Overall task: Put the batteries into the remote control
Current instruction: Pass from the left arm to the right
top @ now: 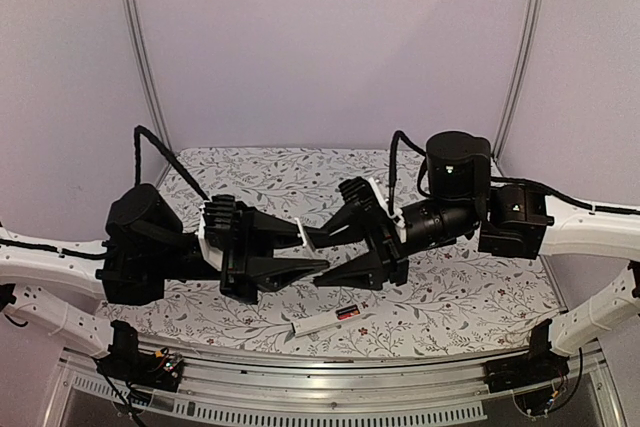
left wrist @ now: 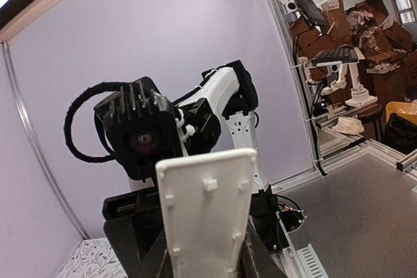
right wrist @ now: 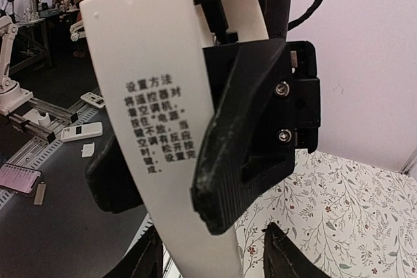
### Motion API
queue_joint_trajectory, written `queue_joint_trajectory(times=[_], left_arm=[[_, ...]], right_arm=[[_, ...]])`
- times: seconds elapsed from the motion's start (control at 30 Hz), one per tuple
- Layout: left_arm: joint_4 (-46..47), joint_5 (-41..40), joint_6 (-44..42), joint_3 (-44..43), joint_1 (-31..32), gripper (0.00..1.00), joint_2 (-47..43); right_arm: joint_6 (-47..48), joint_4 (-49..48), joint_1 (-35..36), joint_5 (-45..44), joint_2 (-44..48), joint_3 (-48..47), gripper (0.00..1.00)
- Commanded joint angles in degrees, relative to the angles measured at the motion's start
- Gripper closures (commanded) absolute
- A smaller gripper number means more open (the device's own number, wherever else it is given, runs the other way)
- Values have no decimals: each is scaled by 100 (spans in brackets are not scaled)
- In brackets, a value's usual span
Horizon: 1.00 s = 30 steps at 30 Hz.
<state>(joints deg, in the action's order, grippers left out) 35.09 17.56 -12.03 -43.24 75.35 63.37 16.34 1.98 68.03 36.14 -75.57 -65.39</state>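
My left gripper is shut on a thin white cover plate and holds it upright above the table, its inner clips facing the left wrist camera. The plate's printed side faces the right wrist camera. My right gripper meets the left gripper in mid-air. Its jaws straddle the plate's end, and a gap shows beside one finger. The remote control, a slim white bar, lies near the table's front edge. Red and dark batteries sit at its right end.
A floral cloth covers the table, with plain walls behind it and at both sides. A metal rail runs along the near edge between the arm bases. Both forearms are held high over the middle of the table.
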Motion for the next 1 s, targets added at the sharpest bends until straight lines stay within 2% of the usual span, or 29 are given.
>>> queue_joint_trajectory(times=[0.0, 0.13, 0.47, 0.5, 0.53, 0.63, 0.7, 0.73, 0.97], left_arm=[[162, 2, 8, 9, 86, 85, 52], [195, -11, 43, 25, 89, 85, 52], [235, -102, 83, 79, 91, 83, -9], [242, -149, 90, 90, 87, 80, -19], [256, -203, 95, 103, 91, 72, -18], [418, -649, 141, 178, 90, 36, -27], [485, -1016, 166, 229, 90, 24, -58], [489, -1157, 170, 255, 87, 20, -87], [407, -1728, 489, 608, 85, 17, -460]], right_arm=[[-21, -154, 96, 78, -32, 1, 54], [0, -154, 105, 81, -11, 15, 63], [-25, -153, 109, -170, 119, 54, 71], [-32, -154, 106, -237, 135, 64, 72], [-34, -149, 105, -319, 151, 86, 73], [-64, -155, 105, -725, 228, 157, 76], [-91, -114, 106, -1049, 281, 219, 79], [-95, -105, 105, -1214, 308, 266, 80], [-156, 380, -59, -1879, 420, 318, 82]])
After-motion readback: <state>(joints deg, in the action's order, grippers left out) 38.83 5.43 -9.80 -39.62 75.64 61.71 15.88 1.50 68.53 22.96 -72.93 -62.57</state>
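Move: The battery cover stands nearly on end, still pinched by the left gripper, its middle about 2 cm above that hand. From the right gripper, whose half-open fingers already straddle the cover's lower end, its middle is about 4 cm up and roughly level otherwise. The remote lies on the table some 33 cm below the right hand, 5 cm ahead and 1 cm right, with the batteries in its right end, about 6 cm ahead and 4 cm right of that hand. Close the right fingers on the cover's lower end until they pinch it, while the left gripper keeps its hold and both hands rise barely a centimetre. Then open the left fingers wide to let go, and carry both hands forward about 3 cm, sinking slightly, each swinging its fingertips forward by some 10 degrees. ##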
